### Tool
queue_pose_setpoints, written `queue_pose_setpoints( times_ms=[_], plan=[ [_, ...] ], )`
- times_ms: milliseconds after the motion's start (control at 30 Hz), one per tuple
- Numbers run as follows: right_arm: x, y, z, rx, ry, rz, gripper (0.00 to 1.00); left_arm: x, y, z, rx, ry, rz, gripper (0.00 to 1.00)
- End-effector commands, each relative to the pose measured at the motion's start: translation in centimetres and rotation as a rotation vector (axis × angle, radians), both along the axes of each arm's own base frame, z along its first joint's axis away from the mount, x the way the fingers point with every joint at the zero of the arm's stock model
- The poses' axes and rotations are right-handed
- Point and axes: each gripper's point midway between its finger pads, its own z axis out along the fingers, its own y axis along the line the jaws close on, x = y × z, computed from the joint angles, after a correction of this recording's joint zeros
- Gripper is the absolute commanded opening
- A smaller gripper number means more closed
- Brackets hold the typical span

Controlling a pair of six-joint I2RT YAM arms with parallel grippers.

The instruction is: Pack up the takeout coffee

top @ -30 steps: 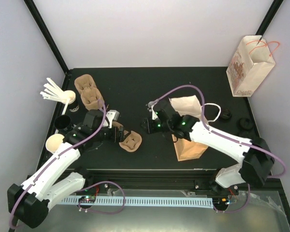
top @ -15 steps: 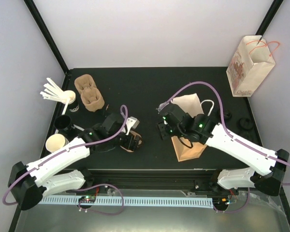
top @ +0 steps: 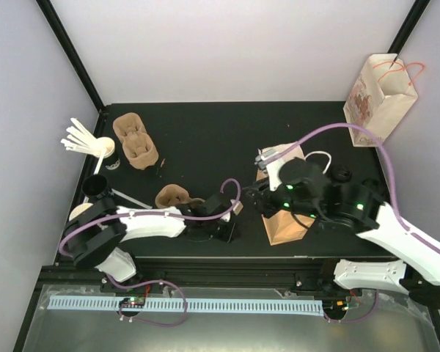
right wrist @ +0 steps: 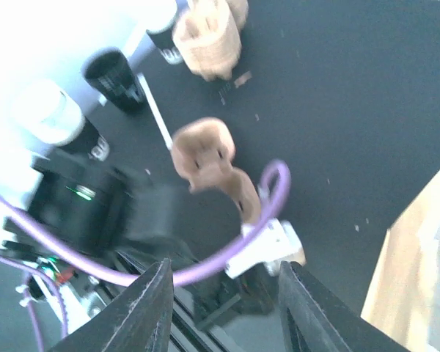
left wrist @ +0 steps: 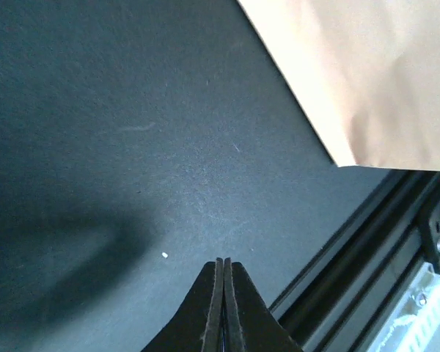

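The takeout coffee cup (top: 78,212), cream with a dark band, stands at the table's left edge, half hidden behind my left arm; its pale top (right wrist: 47,110) also shows in the right wrist view. My left gripper (top: 233,228) lies low near the front edge, well right of the cup. Its jaws (left wrist: 224,265) are shut on nothing, above bare black mat. My right gripper (top: 256,196) hovers at the left side of the upright brown paper bag (top: 287,226). It stands open and empty (right wrist: 224,293), looking down at my left wrist.
A brown cup carrier (top: 174,196) lies behind my left arm, a second carrier (top: 136,144) at back left. A black cup (top: 95,186) and white stirrers (top: 79,136) stand on the left. Black lids (top: 342,174) lie right; a printed bag (top: 378,99) stands far right.
My left arm swept right along the front edge, away from the carrier, and its jaws closed empty. My right arm drew back to the right over the brown bag, jaws a little wider.
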Motion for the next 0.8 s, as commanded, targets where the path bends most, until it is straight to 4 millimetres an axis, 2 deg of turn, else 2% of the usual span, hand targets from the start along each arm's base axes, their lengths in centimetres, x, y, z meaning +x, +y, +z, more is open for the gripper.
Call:
queue_pose_setpoints(
  times_ms=[0,233,400,633,767],
  plan=[
    [-0.4,-1.2,4.8,0.12,-0.102,0.014,0.43,0.6,-4.0,0.2,-0.111,0.045,0.06,0.02],
    [0.1,-4.0,7.0,0.126,-0.178,-0.071,0.43,0.1,-8.9,-2.6,-0.108,0.105,0.044,0.01],
    [-0.3,-5.8,8.4,0.187,-0.212,-0.099,0.43,1.0,-11.5,-4.2,-0.11,0.124,0.074,0.01],
    [-0.8,-7.6,8.8,0.206,-0.223,-0.125,0.43,2.9,-16.2,-4.2,-0.182,0.131,0.09,0.01],
    [-1.0,-7.9,8.6,0.208,-0.217,-0.13,0.44,4.1,-18.6,-4.1,-0.206,0.11,0.08,0.02]
  ],
)
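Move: The paper bag stands with its middle about 17 cm to the right of my closed left hand, 3 cm farther out and, being tall, some 7 cm above it. The cup carrier lies roughly 15 cm to that hand's left and 10 cm ahead; the nearest black lid is about 16 cm right of the bag and 20 cm beyond it. From my right hand, the bag's middle is around 9 cm right, 3 cm ahead and 19 cm below. With its fingers kept shut, my left hand sinks about 4 cm to just above the table, then sweeps some 16 cm to the right and a little forward, meeting the bag's left side near the bottom with the fingertips and pushing it along. Meanwhile my half-open right hand rises about 9 cm and shifts 7 cm right, tilting its fingers up a bit. ##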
